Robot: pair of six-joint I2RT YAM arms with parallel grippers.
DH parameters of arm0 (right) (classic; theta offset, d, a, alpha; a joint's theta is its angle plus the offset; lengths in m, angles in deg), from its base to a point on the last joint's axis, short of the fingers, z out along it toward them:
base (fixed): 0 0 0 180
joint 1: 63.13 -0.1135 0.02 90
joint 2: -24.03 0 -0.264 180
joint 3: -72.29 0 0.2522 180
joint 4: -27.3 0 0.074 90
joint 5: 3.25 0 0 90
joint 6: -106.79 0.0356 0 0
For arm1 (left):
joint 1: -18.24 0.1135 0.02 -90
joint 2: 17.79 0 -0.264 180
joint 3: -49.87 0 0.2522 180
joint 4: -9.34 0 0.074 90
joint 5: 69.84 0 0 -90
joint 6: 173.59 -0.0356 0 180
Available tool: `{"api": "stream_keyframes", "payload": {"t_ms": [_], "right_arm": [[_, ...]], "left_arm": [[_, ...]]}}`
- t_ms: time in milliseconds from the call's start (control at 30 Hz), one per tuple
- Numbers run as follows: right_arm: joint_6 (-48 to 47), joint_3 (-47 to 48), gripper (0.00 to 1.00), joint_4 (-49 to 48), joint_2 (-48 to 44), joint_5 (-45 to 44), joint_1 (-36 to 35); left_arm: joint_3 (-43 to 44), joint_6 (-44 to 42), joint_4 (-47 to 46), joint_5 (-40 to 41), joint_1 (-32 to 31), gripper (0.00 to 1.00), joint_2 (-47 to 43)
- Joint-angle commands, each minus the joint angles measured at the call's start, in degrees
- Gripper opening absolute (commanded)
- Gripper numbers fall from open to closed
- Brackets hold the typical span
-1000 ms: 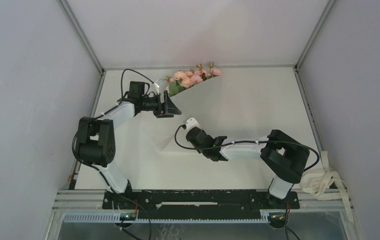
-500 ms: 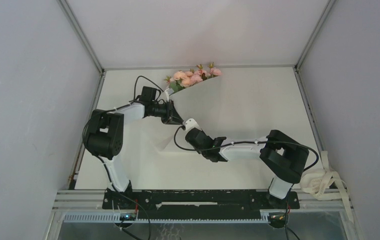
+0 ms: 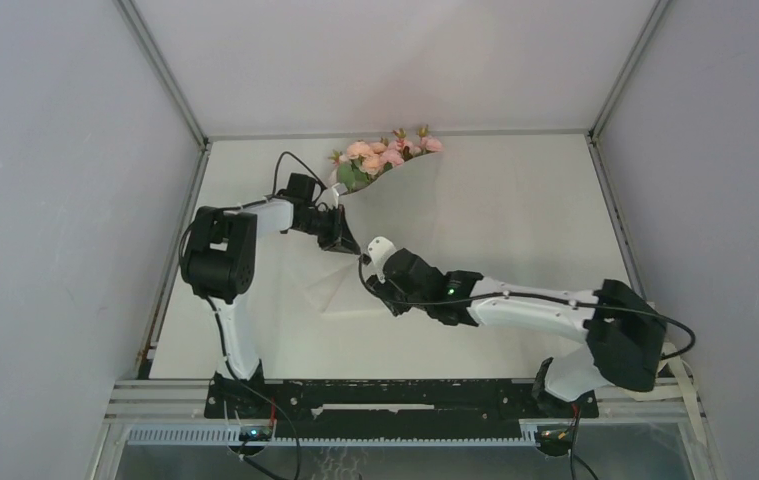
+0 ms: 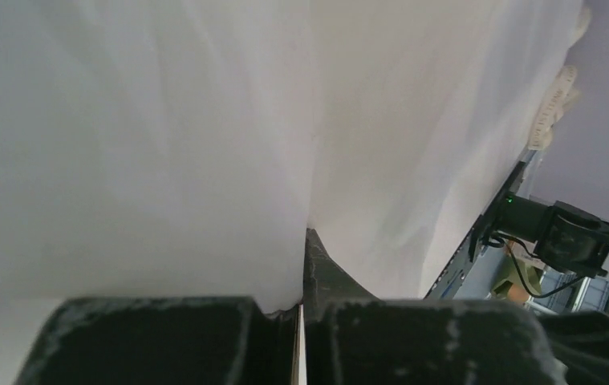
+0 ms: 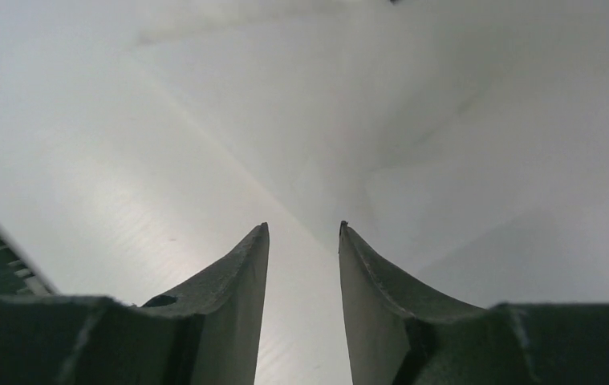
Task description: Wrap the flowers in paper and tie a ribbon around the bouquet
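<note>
The flowers (image 3: 385, 155), pale pink roses with green leaves, lie at the back of the table, their stems hidden under the paper (image 3: 395, 215). The sheet is folded over them and runs down to a point near the middle of the table. My left gripper (image 3: 345, 243) is shut on the paper's left edge. In the left wrist view the paper (image 4: 164, 136) fills most of the frame and covers one finger of the gripper (image 4: 307, 234). My right gripper (image 3: 370, 284) stands open just over the paper (image 5: 325, 152), nothing between its fingers (image 5: 303, 228). A strand of the cream ribbon (image 3: 693, 398) shows at the near right, mostly hidden by the right arm.
Grey walls close in the table (image 3: 515, 220) on three sides. The black rail (image 3: 395, 397) with the arm bases runs along the near edge. The right arm's elbow (image 3: 630, 345) reaches close to the right wall.
My left gripper has moved in to the paper's edge and shut on it. My right gripper's jaws have opened, and the right arm's elbow has swung out to the right.
</note>
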Motion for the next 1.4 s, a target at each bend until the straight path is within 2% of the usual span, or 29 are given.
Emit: {"api": "stream_keyframes", "payload": {"t_ms": [0,100,233,367,500,667,867,967,1067,1200,1367], "right_arm": [[0.0,-1.3,0.46,-3.1,-7.6,15.3,2.9],[4.6,-2.6,0.44,-9.3,-6.7,16.3,7.1],[13.9,-1.7,0.30,-16.3,1.2,15.6,11.4],[16.7,-0.5,0.19,-15.9,9.6,15.2,11.1],[19.0,-4.1,0.14,-16.3,11.3,16.4,9.7],[22.0,-9.3,0.12,-16.3,10.3,17.4,6.9],[21.2,-11.6,0.13,-12.4,3.4,18.7,4.8],[19.7,-11.6,0.14,-12.5,-1.6,21.3,8.0],[20.1,-11.5,0.15,-17.4,-3.9,28.0,14.2],[23.7,-8.0,0.15,-23.9,0.3,32.8,19.7],[25.7,-2.0,0.14,-26.3,11.1,36.7,18.0]], "left_arm": [[2.2,-3.1,1.3,1.7,0.6,0.00,0.9],[2.3,-3.4,1.3,2.2,0.7,0.00,1.0],[2.4,-3.8,1.5,2.4,0.7,0.00,0.9],[2.4,-4.4,1.8,2.8,0.7,0.00,0.7],[2.4,-4.7,1.9,3.2,0.7,0.00,0.8],[2.6,-4.9,1.7,4.5,0.7,0.00,0.9],[2.4,-5.7,1.5,5.0,0.6,0.00,0.2],[2.0,-6.2,1.5,4.8,0.4,0.00,-0.3],[1.5,-6.8,1.6,5.0,0.2,0.00,-0.7],[1.4,-6.9,1.5,5.2,0.0,0.00,-1.0],[1.3,-6.8,1.5,4.8,0.0,0.00,-0.7]]}}
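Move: The folded-over paper that the right hand goes for lies about 3 cm ahead, 1 cm left and 8 cm below it. From that hand the fold's lower hem is level with it, some 7 cm left and 8 cm below, and the flower heads are about 31 cm ahead, 1 cm left, 6 cm lower. The left hand's patch of paper is right under its shut fingertips, roughly 3 cm down, with the flower heads 19 cm ahead and 5 cm right. Up and over in a hop, the right hand rises some 5 cm, swings forward and drops onto the wrapped paper, draws back low along it for about 8 cm, then lifts and reaches forward again, fingers narrowing almost shut, wrist rolling left side up. The left hand sinks 2 cm and edges left, its shut fingertips pressing down on the paper. ##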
